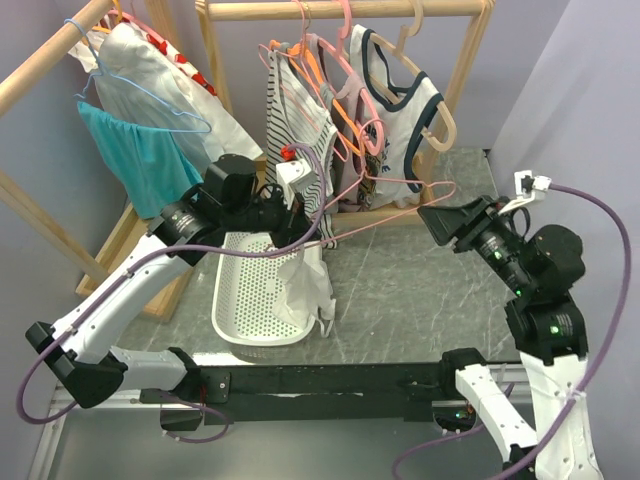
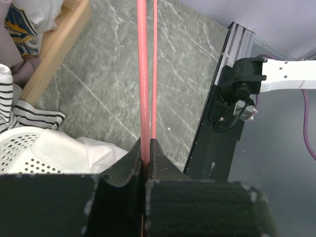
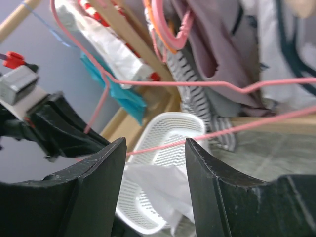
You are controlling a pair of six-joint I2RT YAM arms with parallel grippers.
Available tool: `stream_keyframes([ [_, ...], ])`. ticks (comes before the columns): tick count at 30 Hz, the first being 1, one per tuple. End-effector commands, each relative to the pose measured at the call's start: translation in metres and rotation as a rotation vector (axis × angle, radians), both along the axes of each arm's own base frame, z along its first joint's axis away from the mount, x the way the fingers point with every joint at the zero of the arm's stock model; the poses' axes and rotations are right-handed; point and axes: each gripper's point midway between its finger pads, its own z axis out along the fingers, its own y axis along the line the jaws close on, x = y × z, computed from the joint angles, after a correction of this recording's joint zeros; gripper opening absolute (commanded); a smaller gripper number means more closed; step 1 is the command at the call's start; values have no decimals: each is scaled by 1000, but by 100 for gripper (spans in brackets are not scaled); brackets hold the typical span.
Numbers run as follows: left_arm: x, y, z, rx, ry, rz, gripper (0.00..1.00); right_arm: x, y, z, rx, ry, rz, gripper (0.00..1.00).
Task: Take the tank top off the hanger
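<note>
A thin pink wire hanger (image 1: 370,226) hangs bare in mid-air between the two arms, above the table. My left gripper (image 1: 300,225) is shut on its wire, and in the left wrist view the pink hanger (image 2: 142,74) runs straight out from between the closed jaws of the left gripper (image 2: 146,143). The white tank top (image 1: 305,280) lies crumpled over the right rim of a white perforated basket (image 1: 240,300), off the hanger. My right gripper (image 1: 432,215) is open at the hanger's right end. In its own view the right gripper (image 3: 154,143) frames the tank top (image 3: 163,185) and the hanger (image 3: 197,84), touching neither.
Two wooden clothes racks (image 1: 340,10) stand behind, carrying hangers with a striped top (image 1: 295,130), a white top with navy trim (image 1: 405,100) and a teal garment (image 1: 135,150). The rack's base bar (image 2: 54,49) runs along the table's far side.
</note>
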Motion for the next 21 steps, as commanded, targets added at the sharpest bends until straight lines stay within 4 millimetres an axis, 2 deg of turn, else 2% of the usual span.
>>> stream_keyframes([
  [1, -6, -10, 11, -52, -31, -54, 1, 6, 37, 16, 130, -28, 183, 59],
  [4, -8, -17, 9, -60, -25, -64, 1, 12, 50, 17, 120, -22, 195, 60],
  [5, -7, -21, 9, -64, -20, -66, 1, 7, 63, 19, 122, -21, 238, 60],
  [9, -6, -34, 7, -71, -13, -68, 1, 13, 82, 13, 165, 11, 278, 60],
  [18, -7, -55, 3, -54, -14, -88, 1, 26, 89, 2, 174, 26, 253, 60],
  [21, -12, -60, 6, -64, -18, -102, 1, 30, 89, -3, 167, 37, 241, 53],
])
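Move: The pink hanger's neck, just below its hook, stands about 14 cm left of the open right gripper, 5 cm ahead and a touch above. Straight ahead of that gripper, some 25 cm out and 3 cm left, hangs the navy-trimmed tank top at about its height. From the left gripper, pinching the hanger's left end, the neck is 12 cm right, 8 ahead, 8 up; the white tank top sits some 28 cm below and 4 ahead, and the basket 11 cm left, 5 ahead, 30 below. Sweep the open right gripper left about 9 cm and slightly forward, turning it some 15 degrees counter-clockwise, until its parted fingertips straddle the hanger's neck; don't close them yet. Meanwhile keep the left gripper's pinch on the hanger's lower left end and bring it about 5 cm right and 3 cm down, carrying the neck towards the right gripper. ##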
